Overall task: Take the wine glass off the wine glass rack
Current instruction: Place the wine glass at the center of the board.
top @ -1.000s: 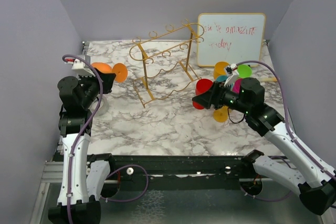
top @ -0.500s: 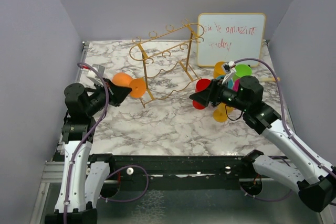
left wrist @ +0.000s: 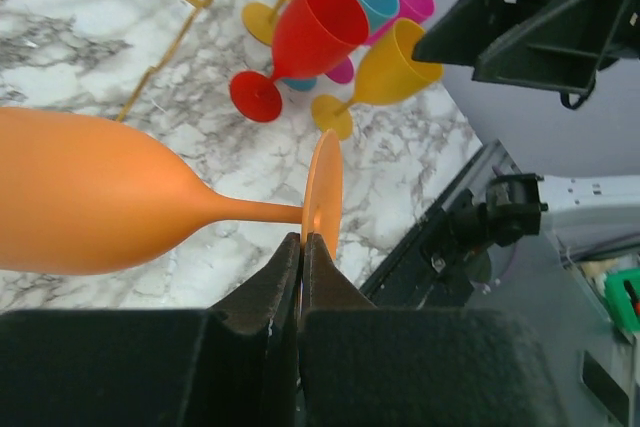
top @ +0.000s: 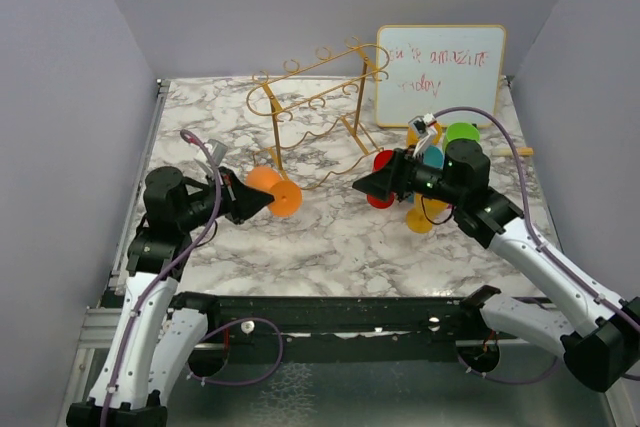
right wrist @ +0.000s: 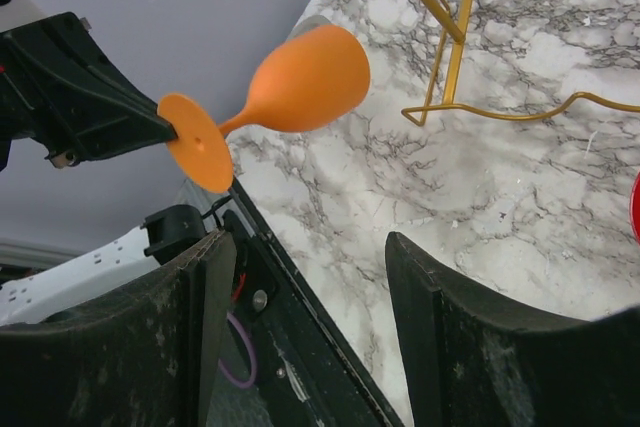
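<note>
An orange wine glass (top: 264, 182) hangs sideways above the marble, just left of the rack's near leg and apart from it. My left gripper (top: 268, 203) is shut on the rim of its round foot (left wrist: 322, 187); the bowl (left wrist: 80, 197) sticks out to the side. The gold wire wine glass rack (top: 283, 172) stands at the back centre with no glasses on it. My right gripper (top: 362, 187) hovers open right of the rack with nothing between its fingers (right wrist: 305, 247). From there I see the orange glass (right wrist: 305, 77) and a rack leg (right wrist: 453, 47).
Several coloured glasses (top: 425, 162) crowd under my right arm, a red one (left wrist: 315, 32) nearest the middle. A white-board (top: 440, 72) leans on the back wall at the right. Grey walls close in both sides; a black frame (top: 330, 307) runs along the near edge.
My left arm has carried the orange glass from the left side rightward and nearer, to just in front of the rack. The right gripper has crept slightly left, still open.
</note>
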Motion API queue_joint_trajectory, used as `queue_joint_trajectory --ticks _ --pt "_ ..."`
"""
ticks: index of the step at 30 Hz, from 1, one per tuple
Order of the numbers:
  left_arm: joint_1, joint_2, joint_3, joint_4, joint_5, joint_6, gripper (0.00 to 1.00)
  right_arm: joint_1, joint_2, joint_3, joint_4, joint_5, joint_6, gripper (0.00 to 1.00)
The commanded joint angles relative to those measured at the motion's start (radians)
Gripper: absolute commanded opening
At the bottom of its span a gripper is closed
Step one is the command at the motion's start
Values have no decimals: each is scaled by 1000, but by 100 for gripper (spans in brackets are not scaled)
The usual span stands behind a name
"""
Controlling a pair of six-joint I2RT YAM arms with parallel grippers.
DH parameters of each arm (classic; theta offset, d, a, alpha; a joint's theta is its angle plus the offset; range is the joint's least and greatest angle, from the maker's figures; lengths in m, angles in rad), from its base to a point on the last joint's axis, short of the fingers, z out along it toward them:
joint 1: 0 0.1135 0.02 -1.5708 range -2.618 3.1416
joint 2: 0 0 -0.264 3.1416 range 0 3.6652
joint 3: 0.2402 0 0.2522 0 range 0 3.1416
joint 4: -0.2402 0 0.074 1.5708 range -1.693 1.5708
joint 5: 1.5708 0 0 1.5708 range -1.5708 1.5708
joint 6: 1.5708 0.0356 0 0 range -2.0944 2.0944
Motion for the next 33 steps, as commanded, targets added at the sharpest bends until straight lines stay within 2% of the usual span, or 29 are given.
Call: queue_joint_trajectory --ticks 1,5,13,19,23,28,31,33 --pt "-104 34 -15 -15 -5 -4 0 1 41 33 37 -68 21 67" --pt "-194 42 -14 -11 -65 -4 0 1 76 11 85 -133 42 67" --pt "-260 47 -20 10 -75 -27 0 12 165 -42 330 -344 160 66" --pt "-292 95 -50 176 -64 -91 0 111 247 12 285 -331 77 65" --pt "-301 122 -69 245 -77 -96 0 131 271 -3 279 -302 61 61" --pt "-307 151 -89 269 -88 -84 0 133 281 -43 341 -332 78 45" --pt "-310 145 -121 317 -100 -88 0 133 287 -48 361 -340 79 29" --pt "-312 146 -140 353 -95 -106 0 133 295 -55 381 -351 91 26"
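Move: The orange wine glass, still pinched at its foot by the left fingers, has that foot's middle about 17 cm to the left of the right hand, some 3 cm nearer the bases and roughly level in height. From the left hand, the open right gripper is about 18 cm to the right and 3 cm ahead, level with it. The red wine glass stands about 8 cm ahead and 7 cm right of the right hand, 16 cm below; the rack's middle is 17 cm ahead, 8 cm left and about 10 cm below it. The glass's foot is met from both sides: the left hand keeps its pinch and carries the glass some 6 cm right and 3 cm down, turning clockwise, dipping back and then partly forward. The right hand comes left about 7 cm, also back and down, swinging some 25 degrees counter-clockwise, then stops sideways and more than half closes its fingers around the foot's free edge. ##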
